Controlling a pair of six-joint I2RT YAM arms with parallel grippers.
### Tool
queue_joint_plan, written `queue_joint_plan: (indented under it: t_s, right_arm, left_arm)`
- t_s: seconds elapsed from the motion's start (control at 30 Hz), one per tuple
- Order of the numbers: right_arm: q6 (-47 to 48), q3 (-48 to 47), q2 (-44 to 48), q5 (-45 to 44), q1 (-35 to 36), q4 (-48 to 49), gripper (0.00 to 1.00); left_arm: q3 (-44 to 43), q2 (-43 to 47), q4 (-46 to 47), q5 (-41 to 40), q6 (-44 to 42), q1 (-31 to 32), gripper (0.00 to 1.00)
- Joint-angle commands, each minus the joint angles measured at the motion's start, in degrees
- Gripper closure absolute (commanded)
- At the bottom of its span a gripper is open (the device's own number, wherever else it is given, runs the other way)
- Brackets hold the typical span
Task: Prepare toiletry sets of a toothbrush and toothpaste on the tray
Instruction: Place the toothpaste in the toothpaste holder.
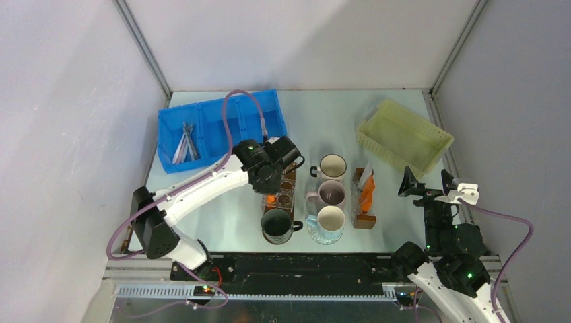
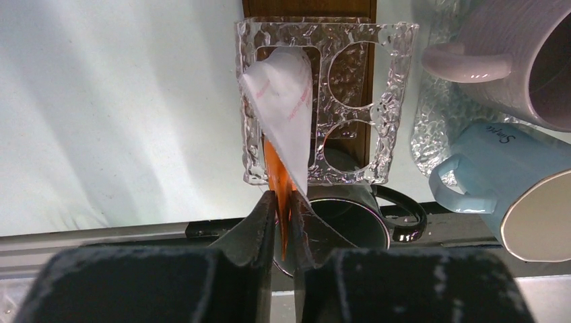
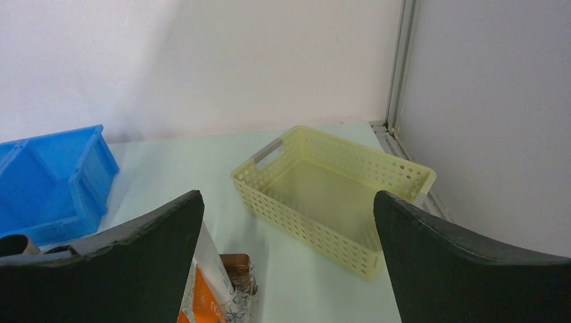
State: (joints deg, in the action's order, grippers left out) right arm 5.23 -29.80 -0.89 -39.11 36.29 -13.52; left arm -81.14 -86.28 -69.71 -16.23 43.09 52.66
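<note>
My left gripper [image 2: 283,202] is shut on the upper end of an orange toothpaste [image 2: 286,101] tube. The tube's white end stands in the rectangular slot of a clear slotted tray [image 2: 387,101] on a brown base. From above, the left gripper [image 1: 281,180] hangs over that tray [image 1: 288,196]. Several grey toothbrushes [image 1: 186,142] lie in the blue bin [image 1: 215,124] at the back left. More orange toothpaste tubes [image 1: 367,195] stand in a second clear holder to the right of the mugs. My right gripper [image 1: 429,183] is open and holds nothing, near the right edge.
Three pale mugs [image 1: 331,194] stand in a column between the two holders, and a black mug [image 1: 277,224] sits in front of the tray. A yellow perforated basket [image 1: 404,138] is at the back right, beyond the right gripper [image 3: 286,198].
</note>
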Motion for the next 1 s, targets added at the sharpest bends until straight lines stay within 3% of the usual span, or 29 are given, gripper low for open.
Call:
queue_joint_plan:
  t_s: [0.0,0.27,0.53,0.67,0.73,0.97]
  right_arm:
    - [1.10,0.01,6.00,-0.71,0.31,1.99,0.01]
    - [0.98,0.09,6.00,-0.46,0.35,2.06,0.01]
    - [0.90,0.35,5.92,-0.35,0.31,2.15,0.01]
    - [0.90,0.45,5.82,-0.40,0.25,2.18,0.01]
    - [0.85,0.45,5.67,-0.48,0.21,2.22,0.01]
    - [0.78,1.00,5.45,-0.53,-0.02,2.52,0.01]
  left_arm:
    - [0.99,-0.23,0.03,-1.36,1.15,0.25,0.82]
    - [0.08,1.36,-1.48,-1.80,1.81,0.30,0.61]
    - [-4.93,4.03,-1.68,-1.52,1.67,0.24,0.20]
    - [-6.44,5.74,-0.95,-1.58,1.31,-0.27,0.06]
    - [-5.75,7.76,0.18,-0.94,1.30,-1.07,0.01]
    - [5.58,17.75,10.11,1.61,4.11,-7.71,0.00]
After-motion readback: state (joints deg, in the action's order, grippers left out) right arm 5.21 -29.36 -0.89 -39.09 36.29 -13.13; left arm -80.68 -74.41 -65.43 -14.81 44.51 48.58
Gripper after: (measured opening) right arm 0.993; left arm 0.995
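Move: The left hand holds the toothpaste by its crimped end, already inside the toothpaste holder's left slot. The holder's middle is about 2 cm ahead, 2 cm right and 8 cm below. At roughly that level or a little lower, the dark mug stands some 7 cm back and 2 cm right, the small cup 10 cm ahead and 3 cm right, and the pink mug 17 cm right and 1 cm ahead. From the right hand, the holder is around 36 cm left, 2 cm ahead and 22 cm below. The left fingers let go of the toothpaste's crimped end, opening wide while the hand hardly shifts, easing down and back by half a centimetre or so. Then, still spreading, the hand lifts about 6 cm clear of the holder, the fingertips swinging some 15 degrees forward and to the right as it rises. ##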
